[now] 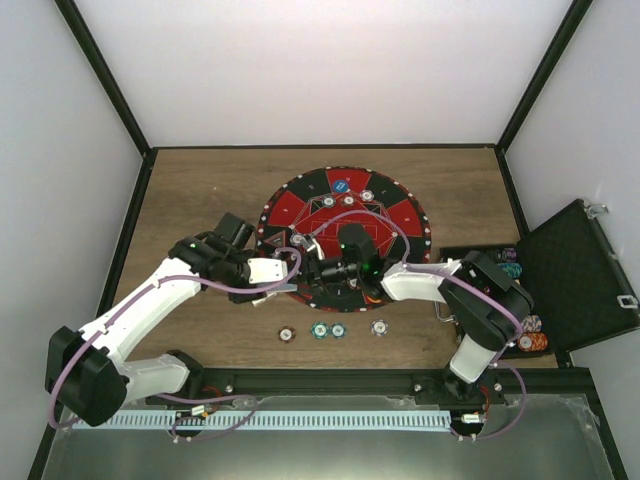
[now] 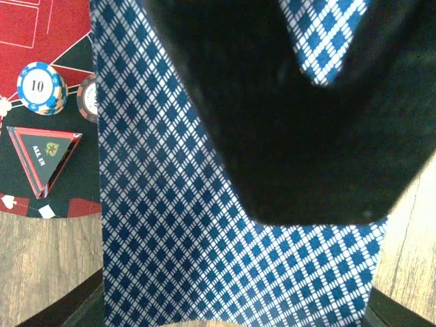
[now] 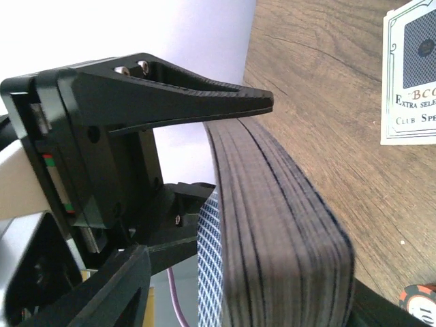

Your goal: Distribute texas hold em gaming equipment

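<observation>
A thick deck of playing cards [image 2: 204, 225] with blue diamond backs fills the left wrist view; my left gripper [image 1: 288, 275] is shut on it over the near edge of the round mat [image 1: 400, 215]. The right wrist view shows the same deck [image 3: 286, 225] edge-on, with its blue back showing on the left side. My right gripper [image 1: 318, 270] meets it from the right. Its jaws straddle the deck, open, with a gap on the left side. One of its black fingers [image 2: 300, 122] lies across the card backs. Poker chips [image 1: 320, 329] lie in a row on the wood near the arms.
On the mat sit a blue "10" chip [image 2: 41, 87], a brown chip [image 2: 88, 97], a triangular "ALL IN" marker [image 2: 46, 153] and more chips [image 1: 348, 200] on the far side. An open black case [image 1: 575, 275] with chips stands right. A card box [image 3: 409, 75] lies on the wood.
</observation>
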Controlling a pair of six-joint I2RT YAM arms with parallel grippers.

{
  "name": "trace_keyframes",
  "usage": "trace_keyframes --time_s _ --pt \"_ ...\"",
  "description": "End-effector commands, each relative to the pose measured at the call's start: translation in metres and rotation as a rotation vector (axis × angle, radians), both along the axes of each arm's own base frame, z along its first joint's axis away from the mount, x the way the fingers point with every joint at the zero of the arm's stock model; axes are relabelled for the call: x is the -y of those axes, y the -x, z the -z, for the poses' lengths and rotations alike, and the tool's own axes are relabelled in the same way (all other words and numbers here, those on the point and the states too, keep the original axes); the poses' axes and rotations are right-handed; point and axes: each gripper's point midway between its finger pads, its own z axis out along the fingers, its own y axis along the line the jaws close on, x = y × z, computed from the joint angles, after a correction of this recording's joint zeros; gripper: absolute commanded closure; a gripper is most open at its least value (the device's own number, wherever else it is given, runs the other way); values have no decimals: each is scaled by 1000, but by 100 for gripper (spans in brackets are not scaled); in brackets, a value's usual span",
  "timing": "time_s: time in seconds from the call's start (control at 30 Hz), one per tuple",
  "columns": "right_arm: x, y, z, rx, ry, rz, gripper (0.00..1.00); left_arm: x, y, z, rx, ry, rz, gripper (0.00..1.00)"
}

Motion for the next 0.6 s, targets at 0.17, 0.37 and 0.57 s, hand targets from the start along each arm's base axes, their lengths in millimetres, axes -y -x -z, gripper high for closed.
trace_keyframes --time_s 0.17,0.37,0.57 --pt "-22 -5 -20 -15 -99 -27 54 7 -6 -12 51 33 13 96" --pt "-26 -9 -12 -77 -107 -10 77 9 -8 -15 64 48 11 96" --pt "-26 -8 -11 -92 -122 -5 94 12 1 -16 41 79 29 22"
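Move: The deck of cards is clamped by its long edges in the left hand, its middle about 3 cm to that hand's right and level with it. From the open right hand, the middle of the deck lies some 4 cm to the left and 2 cm below, level fore and aft. From the left hand, the card box is 2 cm left and 14 cm below, the ALL IN triangle 11 cm ahead, 4 cm right and 14 cm below, and the orange chip stack 11 cm back, 6 cm right and 13 cm below. The right hand, its fingers pointing left and already straddling the free end of the deck, eases about 2 cm farther left along it and some 1.5 cm down, its wrist turning roughly 10 degrees. As it goes, its fingers close from a little over half open to nearly shut and pinch the deck through its thickness, one finger on the blue back, while the left hand stays nearly in place and keeps its grip on the long edges. ##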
